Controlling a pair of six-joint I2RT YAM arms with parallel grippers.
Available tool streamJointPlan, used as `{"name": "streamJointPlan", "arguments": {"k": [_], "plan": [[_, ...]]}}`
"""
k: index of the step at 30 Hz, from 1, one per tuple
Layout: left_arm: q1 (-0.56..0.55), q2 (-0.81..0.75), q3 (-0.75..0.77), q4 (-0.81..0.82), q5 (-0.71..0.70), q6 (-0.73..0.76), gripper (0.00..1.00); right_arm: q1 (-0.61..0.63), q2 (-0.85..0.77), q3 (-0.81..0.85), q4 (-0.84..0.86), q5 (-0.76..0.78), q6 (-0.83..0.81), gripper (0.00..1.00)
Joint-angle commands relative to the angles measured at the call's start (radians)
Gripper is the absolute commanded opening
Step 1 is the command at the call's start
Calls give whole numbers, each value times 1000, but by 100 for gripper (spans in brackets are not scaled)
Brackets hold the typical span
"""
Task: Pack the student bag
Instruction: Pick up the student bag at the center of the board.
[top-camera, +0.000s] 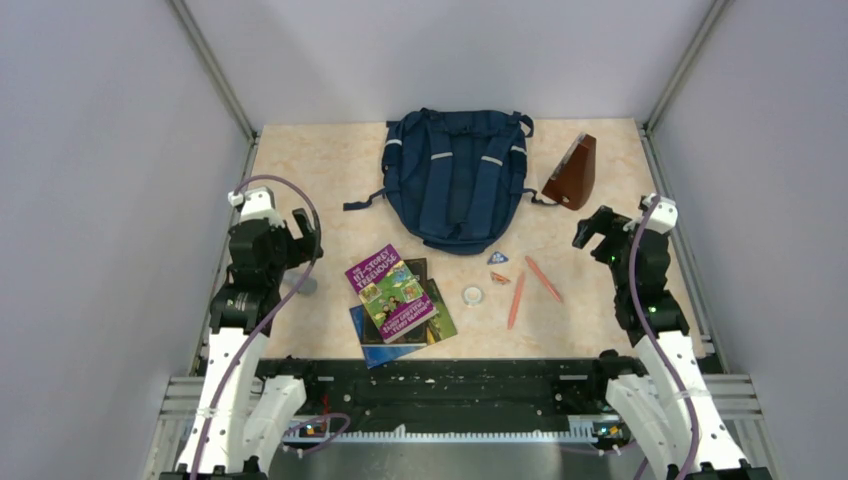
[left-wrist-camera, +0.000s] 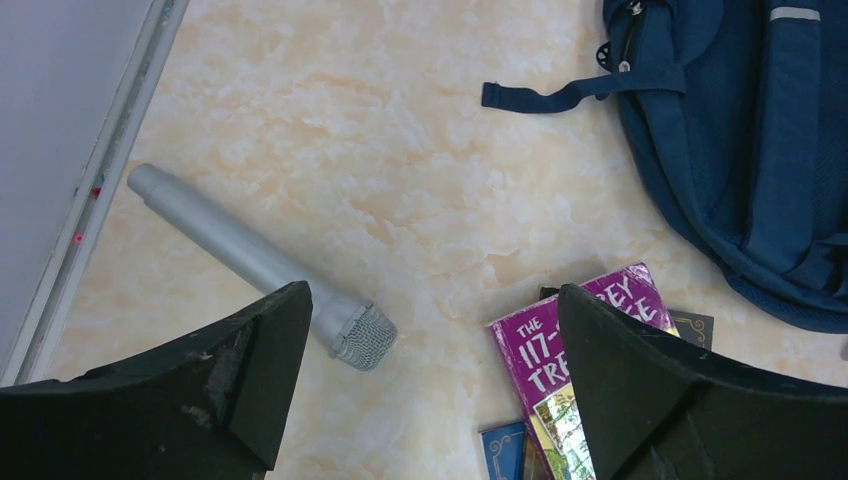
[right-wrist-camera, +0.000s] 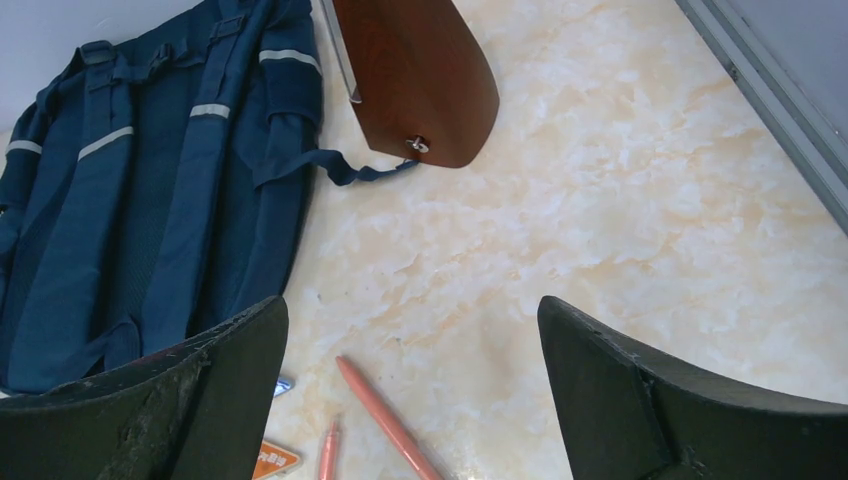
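The student bag (top-camera: 455, 180) lies flat at the back middle of the table, navy blue, its strap side up with grey stripes; it also shows in the left wrist view (left-wrist-camera: 760, 150) and the right wrist view (right-wrist-camera: 150, 200). My left gripper (top-camera: 302, 226) (left-wrist-camera: 432, 295) hovers open over bare table between a silver microphone (left-wrist-camera: 250, 262) and a purple book (left-wrist-camera: 570, 340). My right gripper (top-camera: 596, 226) (right-wrist-camera: 412, 305) hangs open to the right of the bag, above two salmon pens (right-wrist-camera: 385, 415). Neither gripper holds anything.
A stack of books (top-camera: 395, 295) lies front centre, the purple one on top. Near it are a small tape roll (top-camera: 472, 295), a blue triangular piece (top-camera: 497, 258), an orange one (top-camera: 500, 277) and the pens (top-camera: 543, 279). A brown wooden wedge-shaped object (top-camera: 573, 172) stands right of the bag. Walls enclose the table.
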Motion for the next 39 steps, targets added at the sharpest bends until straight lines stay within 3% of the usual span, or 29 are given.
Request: {"name": "streamJointPlan", "arguments": {"k": [1, 5, 13, 20, 24, 30, 39], "plan": [[5, -6, 38, 32, 34, 2, 98, -4, -21, 33, 26, -17, 7, 94], [5, -16, 35, 43, 51, 26, 98, -4, -34, 40, 19, -36, 7, 94], [-43, 53, 69, 137, 289, 71, 98, -4, -68, 45, 17, -75, 11, 95], [-343, 258, 178, 133, 154, 165, 98, -3, -80, 49, 7, -95, 12, 95], [-454, 365, 250, 130, 161, 231, 98, -4, -88, 49, 6, -100, 14, 95], [-621, 521, 332, 152, 146, 446, 98, -3, -95, 46, 11, -129, 22, 95], [-715, 837, 434, 193, 264, 633, 95, -3, -111, 39, 7, -135, 22, 96]]}}
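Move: The student bag's middle lies about 33 cm to the right of the left hand, 21 cm ahead and some 16 cm below. The purple book, atop the pile, is about 16 cm right and 9 cm back; the tape roll is 36 cm right and 8 cm back; the microphone is roughly 13 cm left and 1 cm back; all three lie about 20 cm down. From the right hand the bag's middle is some 29 cm left, 19 cm ahead and 14 cm below. Sweep the left gripper about 28 cm to the right, past the far end of the book pile to the student bag's near end, turning the hand some 65 degrees clockwise and raising its left side on the way; ease it down only at the finish, fingers wide open, still above the bag. Lift the open right gripper slightly and bring it a little left. ##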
